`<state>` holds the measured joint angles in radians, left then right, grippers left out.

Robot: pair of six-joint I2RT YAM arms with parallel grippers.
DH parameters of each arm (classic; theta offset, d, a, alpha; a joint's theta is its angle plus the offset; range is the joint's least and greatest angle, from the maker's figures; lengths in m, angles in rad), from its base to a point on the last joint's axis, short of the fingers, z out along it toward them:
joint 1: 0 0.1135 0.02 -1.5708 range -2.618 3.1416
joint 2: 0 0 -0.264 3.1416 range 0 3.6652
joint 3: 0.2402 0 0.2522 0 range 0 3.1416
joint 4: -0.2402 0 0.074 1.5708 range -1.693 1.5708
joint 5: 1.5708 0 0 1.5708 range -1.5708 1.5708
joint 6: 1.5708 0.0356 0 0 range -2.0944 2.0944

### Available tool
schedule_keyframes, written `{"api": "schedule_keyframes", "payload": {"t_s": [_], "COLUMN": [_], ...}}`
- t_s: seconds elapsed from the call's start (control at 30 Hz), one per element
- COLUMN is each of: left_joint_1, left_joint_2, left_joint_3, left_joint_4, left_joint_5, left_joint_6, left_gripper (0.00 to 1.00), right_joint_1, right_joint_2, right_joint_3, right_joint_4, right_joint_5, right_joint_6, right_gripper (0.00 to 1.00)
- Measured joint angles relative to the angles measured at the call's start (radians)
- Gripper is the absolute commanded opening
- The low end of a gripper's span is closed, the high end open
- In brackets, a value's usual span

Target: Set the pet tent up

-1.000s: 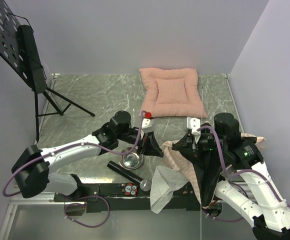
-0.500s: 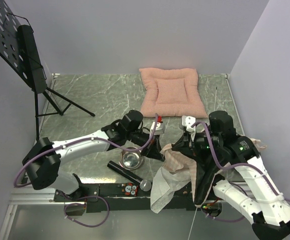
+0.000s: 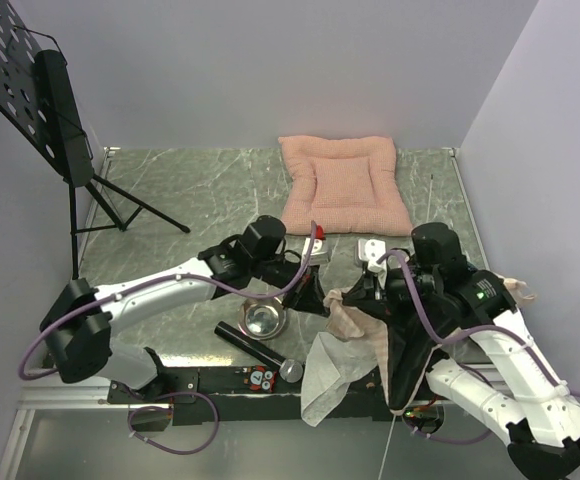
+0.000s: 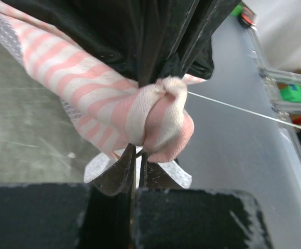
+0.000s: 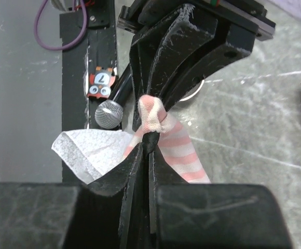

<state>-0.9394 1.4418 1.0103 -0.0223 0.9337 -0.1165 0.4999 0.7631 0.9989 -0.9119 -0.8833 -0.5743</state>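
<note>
The pet tent (image 3: 355, 330) lies crumpled at the table's near edge, between the two arms. It is pink-and-white striped cloth with white mesh (image 3: 325, 380) and a black floor (image 3: 410, 345). My left gripper (image 3: 320, 288) is shut on a knotted striped corner (image 4: 161, 119) of the tent, pinched at the jaw tips (image 4: 138, 151). My right gripper (image 3: 362, 288) faces it from the other side. It is shut on a fold of black cloth just under that same knot (image 5: 150, 116), at its tips (image 5: 149, 148). A thin white pole (image 4: 244, 109) runs off toward the front.
A pink quilted cushion (image 3: 345, 185) lies at the back of the table. A steel bowl (image 3: 262, 320) and a black microphone (image 3: 260, 352) sit under the left arm near the front edge. A music stand (image 3: 40, 100) stands far left.
My left gripper is still at the tent's knotted corner. My right gripper and the bunched cloth have barely moved.
</note>
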Motion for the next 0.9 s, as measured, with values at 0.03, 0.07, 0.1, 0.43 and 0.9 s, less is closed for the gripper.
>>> {"api": "schedule_keyframes", "payload": {"t_s": [0.03,0.07,0.1,0.43,0.9], "left_joint_1": [0.000,0.000,0.000,0.005,-0.045], "left_joint_2": [-0.015,-0.030,-0.042,-0.272,-0.404], "left_joint_3": [0.001,0.006,0.015,0.048,-0.060], "left_joint_4": [-0.006,-0.014,-0.019,-0.119,-0.198], "left_joint_5": [-0.020,-0.042,-0.055,-0.339,-0.575], "left_joint_6": [0.003,0.009,0.016,0.157,0.319], "left_gripper": [0.01,0.01,0.01,0.01,0.01], "right_joint_1": [0.001,0.002,0.002,0.013,-0.038], "right_joint_2": [-0.003,-0.003,-0.003,-0.065,-0.052], "right_joint_3": [0.010,0.024,0.042,0.190,0.290], "right_joint_4": [0.002,0.003,0.005,0.122,0.177], "right_joint_5": [0.000,0.001,0.002,0.069,0.597], "right_joint_6": [-0.001,0.000,0.004,0.171,0.394], "right_gripper": [0.17,0.24,0.32,0.93,0.96]}}
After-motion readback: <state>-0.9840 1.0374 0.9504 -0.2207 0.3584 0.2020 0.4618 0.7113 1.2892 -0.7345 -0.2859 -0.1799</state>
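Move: Just off the right fingertips, some 3 cm to their left and 2 cm lower, sits the tent's striped end, still pinched by the left hand about 2 cm to that hand's right. The tent's black panel has its edge in the right fingers; its bulk hangs roughly 8 cm back, 10 cm right and 10 cm below the right hand. The steel bowl lies about 18 cm left of the right hand, 5 ahead and 23 below; the pink cushion some 40 cm ahead, 2 right and 23 below. Opening wide, the right hand lets go of the black panel's edge and lifts about 13 cm, then swings forward and to the right, away from the left hand and nearer the cushion, turning some 40 degrees clockwise. The left hand keeps its pinch on the striped end, carrying it up about 8 cm and forward, then left about 6 cm while sinking a little, with the wrist turning too. ##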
